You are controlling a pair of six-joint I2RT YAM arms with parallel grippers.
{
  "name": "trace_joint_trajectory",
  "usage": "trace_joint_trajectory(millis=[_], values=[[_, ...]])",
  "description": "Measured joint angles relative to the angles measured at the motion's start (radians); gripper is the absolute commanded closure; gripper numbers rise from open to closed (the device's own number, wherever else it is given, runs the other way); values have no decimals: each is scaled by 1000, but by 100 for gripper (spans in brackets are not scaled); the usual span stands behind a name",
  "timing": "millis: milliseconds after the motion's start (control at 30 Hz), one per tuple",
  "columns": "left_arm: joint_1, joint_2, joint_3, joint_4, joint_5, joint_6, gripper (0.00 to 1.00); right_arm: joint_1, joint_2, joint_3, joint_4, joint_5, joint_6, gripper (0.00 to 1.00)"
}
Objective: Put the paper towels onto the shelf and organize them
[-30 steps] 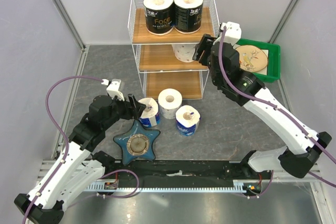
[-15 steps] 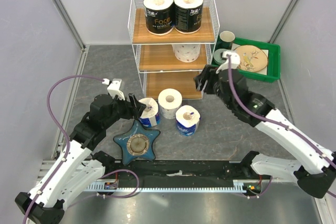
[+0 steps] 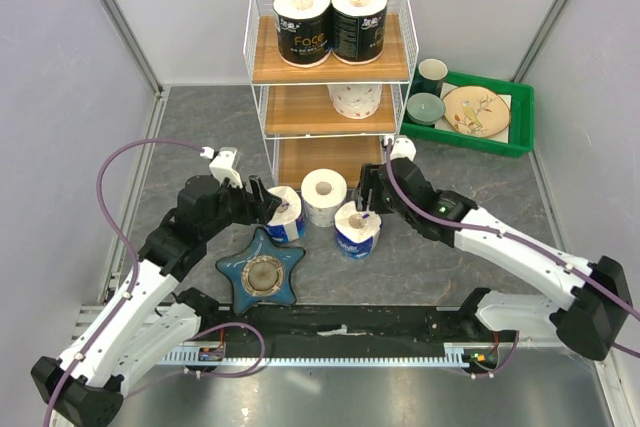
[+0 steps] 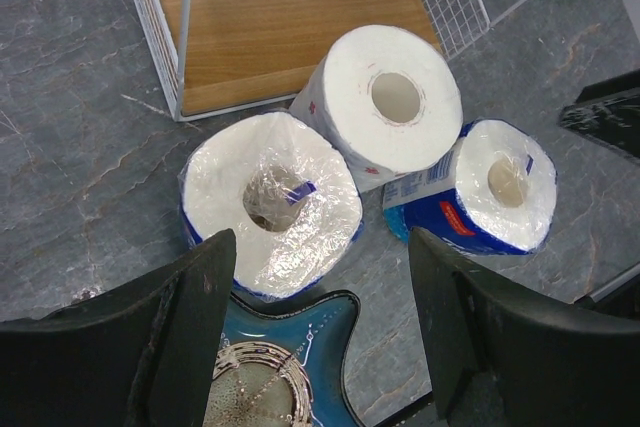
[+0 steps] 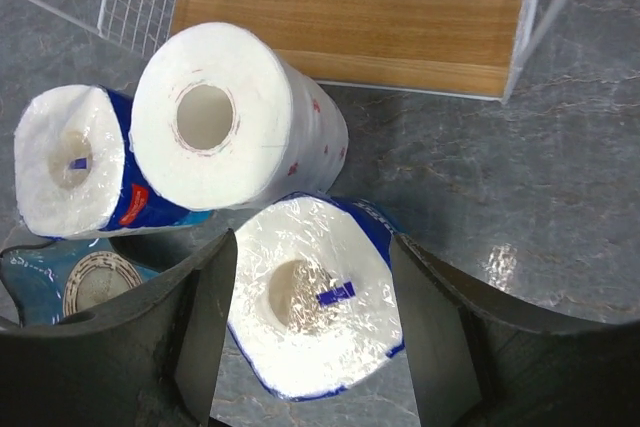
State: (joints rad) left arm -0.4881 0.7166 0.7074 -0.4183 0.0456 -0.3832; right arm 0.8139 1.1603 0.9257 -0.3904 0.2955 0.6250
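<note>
The shelf holds two black-wrapped paper towels on its top tier and one white roll on the middle tier. Three rolls stand on the floor in front of it: a blue-white one, a white one and another blue-white one. My left gripper is open, just above and short of the left blue-white roll. My right gripper is open with its fingers above the right blue-white roll, not closed on it.
A blue star-shaped dish lies on the floor just in front of the left roll, under my left gripper. A green tray with cups and a plate sits right of the shelf. Grey walls enclose the sides and back.
My right arm has swung down and forward from the shelf's middle tier to the right blue-white roll on the floor. My left gripper has barely moved.
</note>
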Motion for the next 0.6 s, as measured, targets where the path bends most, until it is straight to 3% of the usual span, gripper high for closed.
trace_joint_trajectory(millis=[333, 600], values=[[0, -11, 0, 0, -3, 0, 23, 13, 230, 66, 83, -22, -31, 28], [1, -19, 0, -1, -3, 0, 23, 22, 284, 126, 111, -26, -44, 27]])
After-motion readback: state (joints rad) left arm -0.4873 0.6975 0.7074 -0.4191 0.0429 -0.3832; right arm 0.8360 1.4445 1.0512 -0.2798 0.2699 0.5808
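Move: The white roll I'm after stands roughly 6 cm ahead of my right hand and 8 cm to its left, its middle about 10 cm lower. The right-hand blue roll is almost straight below that hand, 1 cm to its left; the left-hand blue roll is 2 cm ahead and some 17 cm left. From my left hand, the white roll lies about 7 cm ahead, 10 cm right and 11 cm down. With its fingers kept open, I swing my right hand about 5 cm left and 3 cm forward, off the right-hand blue roll and towards the white roll in front of the shelf. It sinks some 4 cm on the way, then eases back up about 1 cm, the wrist nearly unchanged, and ends close to the white roll's right edge, whether touching can't be seen. ##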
